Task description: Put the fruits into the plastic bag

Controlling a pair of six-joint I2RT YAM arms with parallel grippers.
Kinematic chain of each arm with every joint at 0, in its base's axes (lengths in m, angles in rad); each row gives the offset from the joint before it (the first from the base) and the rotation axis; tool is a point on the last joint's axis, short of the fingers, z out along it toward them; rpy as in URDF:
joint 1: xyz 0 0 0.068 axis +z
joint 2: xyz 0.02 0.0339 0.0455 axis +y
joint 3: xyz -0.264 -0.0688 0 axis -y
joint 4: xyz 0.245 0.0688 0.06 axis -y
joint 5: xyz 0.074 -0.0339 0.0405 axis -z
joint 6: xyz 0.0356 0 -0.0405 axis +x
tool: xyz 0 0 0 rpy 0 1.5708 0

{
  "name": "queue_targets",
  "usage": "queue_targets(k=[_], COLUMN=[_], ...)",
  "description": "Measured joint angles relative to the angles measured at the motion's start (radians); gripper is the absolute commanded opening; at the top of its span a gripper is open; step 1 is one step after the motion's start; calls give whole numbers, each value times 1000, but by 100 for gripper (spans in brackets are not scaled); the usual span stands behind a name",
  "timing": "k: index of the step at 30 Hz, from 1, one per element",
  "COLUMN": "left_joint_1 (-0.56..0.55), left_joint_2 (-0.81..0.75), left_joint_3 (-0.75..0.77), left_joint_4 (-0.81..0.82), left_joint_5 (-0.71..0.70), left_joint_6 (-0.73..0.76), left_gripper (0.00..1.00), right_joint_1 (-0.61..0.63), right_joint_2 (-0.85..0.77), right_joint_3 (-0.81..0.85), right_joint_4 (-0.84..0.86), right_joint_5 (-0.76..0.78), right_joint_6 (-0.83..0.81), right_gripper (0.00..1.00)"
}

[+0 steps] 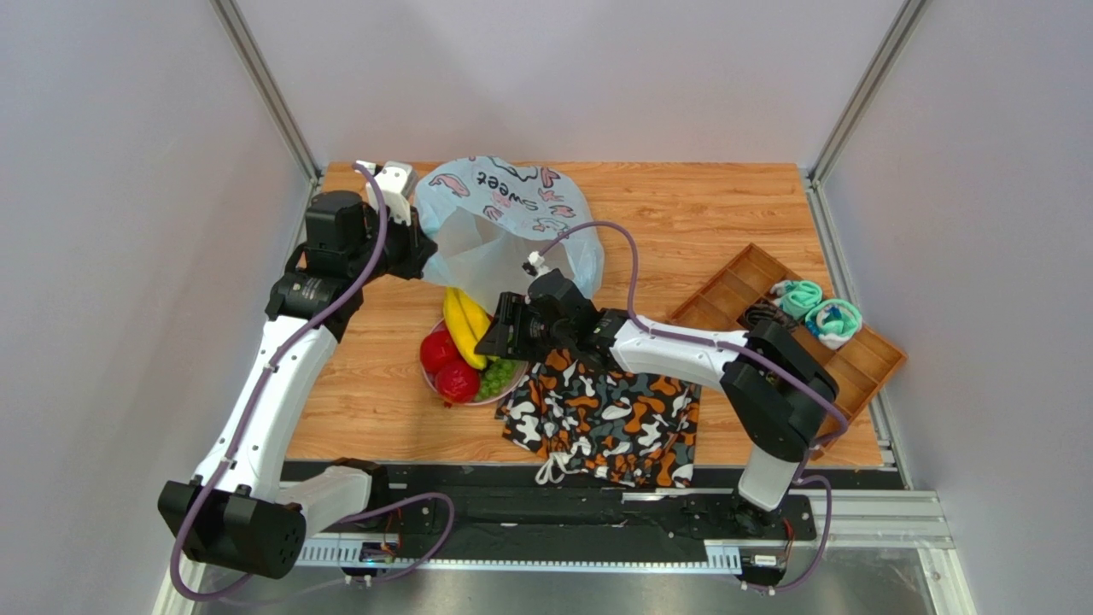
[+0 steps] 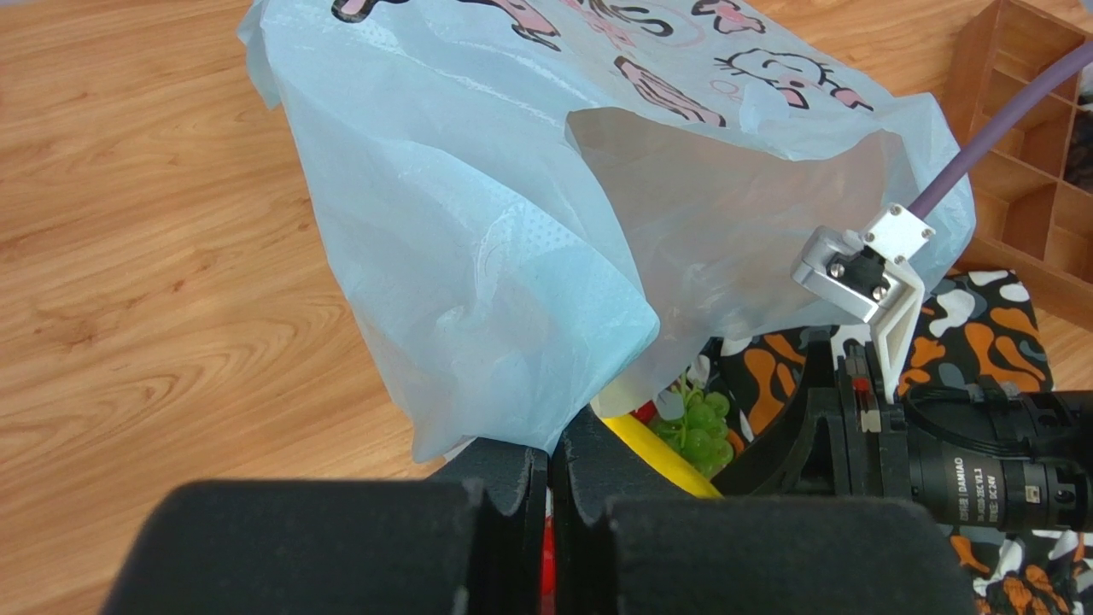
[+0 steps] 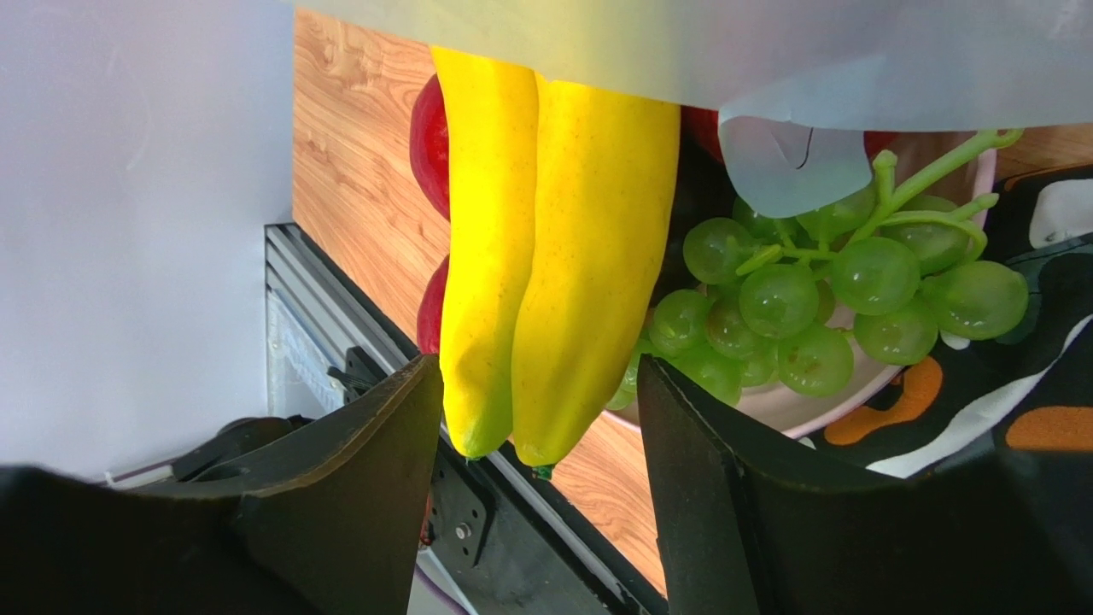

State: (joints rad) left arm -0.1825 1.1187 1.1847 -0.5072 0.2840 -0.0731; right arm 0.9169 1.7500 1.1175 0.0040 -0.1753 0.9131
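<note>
The light-blue plastic bag [image 1: 507,224] stands at the back of the table. My left gripper [image 1: 408,244] is shut on the rim of its opening, and the left wrist view shows the bag [image 2: 513,231] pinched at the fingertips of the left gripper [image 2: 558,451]. Two yellow bananas [image 1: 465,323], red round fruits [image 1: 449,365] and green grapes [image 1: 498,376] lie on a pink plate [image 1: 477,401]. My right gripper [image 3: 539,385] is open, one finger on each side of the lower ends of the bananas [image 3: 565,231]. Beside them lie the grapes [image 3: 821,295], and a red fruit [image 3: 430,128] sits behind.
A camouflage-patterned cloth [image 1: 603,417] lies right of the plate, under my right arm. A wooden compartment tray [image 1: 751,288] holding teal items stands at the right edge. The table's metal front rail [image 3: 334,372] runs just below the bananas.
</note>
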Motion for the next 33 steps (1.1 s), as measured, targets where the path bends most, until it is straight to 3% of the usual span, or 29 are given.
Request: queue_targets(k=[12,25,33], left_joint_1=[0,0,0], left_joint_2=[0,0,0], left_joint_3=[0,0,0], left_joint_4=[0,0,0], left_joint_5=[3,3,4], left_joint_6=[0,0,0], left_gripper=[0,0,0], right_joint_1=[-15,-22,-23], right_joint_2=[47,48,49], right_joint_3=[2,2,0], right_joint_4=[53,76,103], right_joint_5=[-52,-63,-71], right_joint_6=[63,97,116], right_gripper=[56,35,11])
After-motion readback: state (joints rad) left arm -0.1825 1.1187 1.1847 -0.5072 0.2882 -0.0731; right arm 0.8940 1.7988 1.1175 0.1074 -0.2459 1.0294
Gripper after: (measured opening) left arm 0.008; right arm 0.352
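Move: The bananas' middle lies about 3 cm ahead of the right hand, 2 cm to its left and 2 cm lower, their near ends already between its open fingers. The grapes sit roughly 3 cm back and 3 cm right, the nearest red fruit some 6 cm back and 4 cm left, both lower; the bag hangs about 14 cm ahead and 4 cm right. From the left hand, the bananas are some 7 cm back, 5 cm right, well below. Easing about 1.5 cm left, the right hand closes its fingers and pinches the near end of the bananas. ##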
